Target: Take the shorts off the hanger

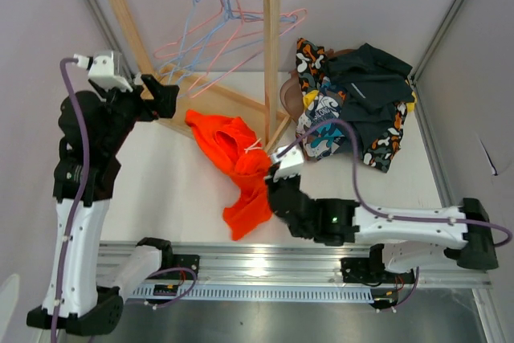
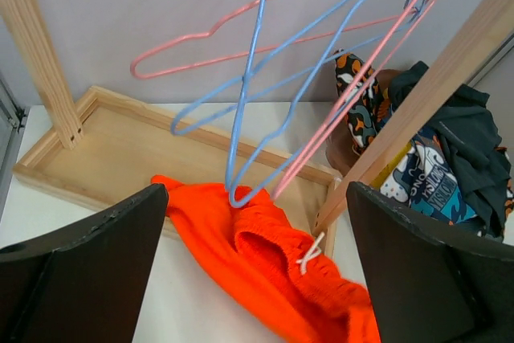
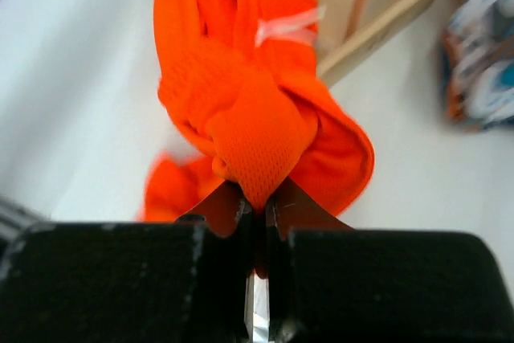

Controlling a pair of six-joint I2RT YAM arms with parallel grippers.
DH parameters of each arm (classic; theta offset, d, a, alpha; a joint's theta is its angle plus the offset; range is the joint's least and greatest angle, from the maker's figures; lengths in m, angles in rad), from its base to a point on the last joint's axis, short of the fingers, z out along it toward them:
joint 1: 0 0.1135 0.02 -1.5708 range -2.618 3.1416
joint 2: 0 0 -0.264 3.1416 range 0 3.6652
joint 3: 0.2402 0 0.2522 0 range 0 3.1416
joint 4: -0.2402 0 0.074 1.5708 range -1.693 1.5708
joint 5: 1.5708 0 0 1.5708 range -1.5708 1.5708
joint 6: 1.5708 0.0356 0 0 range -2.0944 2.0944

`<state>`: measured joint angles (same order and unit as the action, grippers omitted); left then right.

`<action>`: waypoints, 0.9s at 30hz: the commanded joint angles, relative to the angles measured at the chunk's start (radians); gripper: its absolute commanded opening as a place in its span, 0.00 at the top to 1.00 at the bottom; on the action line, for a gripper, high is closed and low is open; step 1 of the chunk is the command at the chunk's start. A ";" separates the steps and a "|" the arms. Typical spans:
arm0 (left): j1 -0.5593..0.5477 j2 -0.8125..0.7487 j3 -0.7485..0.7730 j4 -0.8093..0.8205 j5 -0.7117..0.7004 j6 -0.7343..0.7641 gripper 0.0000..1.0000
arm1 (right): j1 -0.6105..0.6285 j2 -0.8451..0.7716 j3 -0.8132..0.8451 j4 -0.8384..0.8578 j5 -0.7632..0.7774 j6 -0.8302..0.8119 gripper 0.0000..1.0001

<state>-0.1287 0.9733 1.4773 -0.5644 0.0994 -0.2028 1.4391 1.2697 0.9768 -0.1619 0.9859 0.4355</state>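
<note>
The bright orange shorts (image 1: 233, 154) stretch from the wooden rack's base (image 1: 210, 88) down across the table. My right gripper (image 1: 271, 176) is shut on a fold of this mesh cloth (image 3: 257, 118), pinched between its fingers (image 3: 259, 202). My left gripper (image 1: 165, 94) hovers open by the rack, with the orange shorts (image 2: 265, 271) below and beyond its fingers (image 2: 255, 198) and nothing between them. Bare pink and blue hangers (image 1: 217, 30) hang from the rail. The lowest blue hanger tip (image 2: 239, 194) sits over the shorts' upper edge; I cannot tell if it touches.
A pile of black and printed shorts (image 1: 353, 102) lies at the back right, beyond the rack's upright post (image 1: 271, 54). The same pile (image 2: 434, 166) shows in the left wrist view behind the slanted post. Metal frame rails edge the table.
</note>
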 commanded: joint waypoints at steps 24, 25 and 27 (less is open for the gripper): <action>-0.077 -0.180 -0.256 0.038 -0.066 -0.073 0.01 | -1.066 0.720 1.598 0.091 -0.438 -0.595 1.00; -0.077 -0.176 -0.256 0.040 -0.069 -0.073 0.01 | -1.107 0.726 1.571 0.116 -0.441 -0.577 1.00; -0.078 -0.170 -0.261 0.040 -0.081 -0.072 0.01 | -1.147 0.734 1.501 0.125 -0.441 -0.497 1.00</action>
<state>-0.1978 0.7971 1.2186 -0.5476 0.0532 -0.2722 0.3481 1.9884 2.5175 -0.0795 0.5900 -0.1589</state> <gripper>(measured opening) 0.991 0.043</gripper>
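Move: Ahead and to the right, roughly 30 cm out and 27 cm over, the pile of clothes in the brown bin lies from the right hand, which already grips the orange shorts; it is about 18 cm lower. The foot of the stand's right post is some 20 cm straight ahead, low on the table. The empty hangers hang about 30 cm ahead, 12 cm left and 15 cm higher. From the left hand, the pile is some 20 cm ahead, 51 cm right and 38 cm down. Swinging up, forward and to the right in one fast arc, the right hand keeps its pinch on the orange shorts and carries them past the stand's post to over the pile, about 35 cm up, 34 out and 24 across, sinking slightly at the end. Its wrist tips up and turns clockwise, each by over 30 degrees. The open left hand eases down and a little back. ##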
